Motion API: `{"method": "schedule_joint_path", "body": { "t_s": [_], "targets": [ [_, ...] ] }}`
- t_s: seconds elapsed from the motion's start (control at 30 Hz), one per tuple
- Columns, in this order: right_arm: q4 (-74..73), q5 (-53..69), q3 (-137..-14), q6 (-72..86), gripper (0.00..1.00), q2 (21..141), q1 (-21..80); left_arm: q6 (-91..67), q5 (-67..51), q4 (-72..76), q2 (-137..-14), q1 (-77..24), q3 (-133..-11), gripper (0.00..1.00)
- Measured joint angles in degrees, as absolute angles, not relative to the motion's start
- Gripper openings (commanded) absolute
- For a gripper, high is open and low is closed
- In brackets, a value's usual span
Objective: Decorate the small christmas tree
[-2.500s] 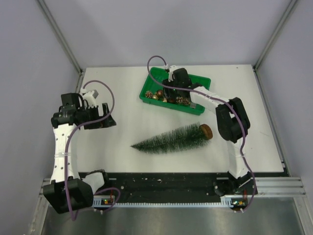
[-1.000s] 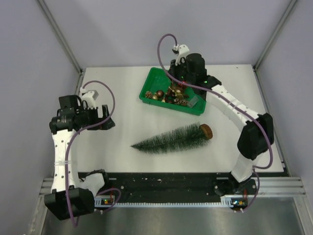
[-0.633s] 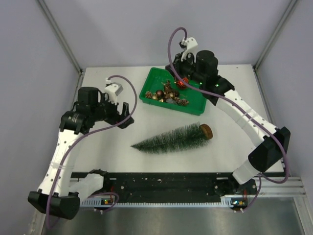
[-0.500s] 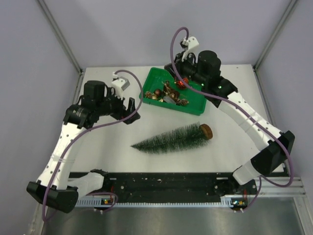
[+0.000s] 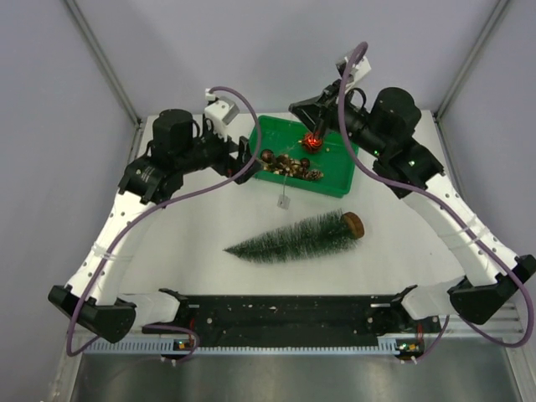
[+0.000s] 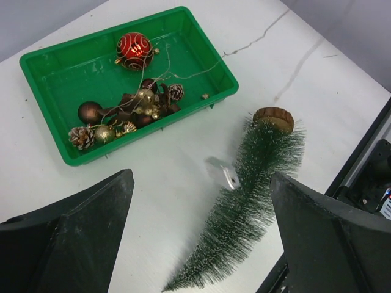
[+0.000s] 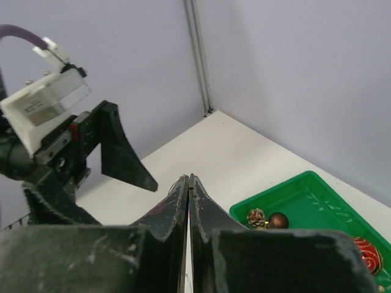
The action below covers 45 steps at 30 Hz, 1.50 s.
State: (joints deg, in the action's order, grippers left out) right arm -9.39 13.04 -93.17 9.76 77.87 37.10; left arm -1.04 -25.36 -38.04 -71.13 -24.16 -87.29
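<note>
The small christmas tree [image 5: 293,239] lies on its side mid-table, wooden base [image 5: 353,224] to the right; the left wrist view shows it too [image 6: 244,213]. Behind it stands a green tray [image 5: 339,180] of ornaments [image 6: 122,119]. My right gripper [image 5: 306,107] hangs high above the tray, shut [image 7: 189,178] on a thin wire. From the wire dangles a small clear tag [image 5: 283,201] above the table. My left gripper [image 5: 240,152] hovers beside the tray's left end, open [image 6: 201,176] and empty.
Pinecones and brown and gold balls [image 5: 289,166] lie tangled along the tray's left half. Grey walls and metal posts [image 7: 198,55] close in the table on three sides. A black rail [image 5: 285,314] runs along the near edge.
The right gripper rose from the tray, drawing up the wire with the tag. The left arm swung from the table's left side up toward the tray.
</note>
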Motion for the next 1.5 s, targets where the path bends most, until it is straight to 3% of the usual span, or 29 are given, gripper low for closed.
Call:
{"method": "schedule_joint_path", "body": {
  "t_s": [0.57, 0.9, 1.13, 1.3, 1.4, 1.5],
  "targets": [
    [-2.94, 26.41, -93.14, 15.18, 0.00, 70.48, 37.12, -2.24, -24.86, -35.11, -72.55, -26.65, -83.96, 0.99],
    [-0.69, 27.66, -93.38, 17.74, 0.00, 69.69, 37.12, -3.16, -30.70, -31.70, -77.54, -29.85, -83.99, 0.99],
    [-0.69, 30.41, -101.41, 21.06, 0.00, 73.58, 36.56, -1.69, -32.12, -31.42, -82.72, -33.30, -84.44, 0.99],
    [1.10, 33.36, -104.01, 23.77, 0.00, 74.04, 35.73, -0.75, -31.62, -30.11, -84.31, -33.63, -84.66, 0.84],
    [2.66, 35.11, -103.72, 25.63, 0.00, 73.95, 35.38, -0.47, -30.61, -29.39, -84.99, -33.56, -85.23, 0.61],
    [5.89, 36.38, -99.81, 28.12, 0.00, 72.66, 35.00, -2.17, -30.41, -27.99, -85.41, -33.08, -86.13, 0.28]
  ]
}}
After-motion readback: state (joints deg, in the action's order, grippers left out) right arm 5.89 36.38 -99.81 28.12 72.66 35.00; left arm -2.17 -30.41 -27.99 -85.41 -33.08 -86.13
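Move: The right hand already grips the garland's string above the far table; the tree's middle lies about 12 cm back and 29 cm below. For the left hand, the string's dangling white box is about 6 cm right, 2 cm back and 16 cm below; the ornament clump in the tray is 10 cm ahead and 6 cm right, the tree's middle 10 cm back and 8 cm right, both some 20 cm down. Right hand hauls the garland up and back, about 13 cm; left moves right and down, fingers half closing. ##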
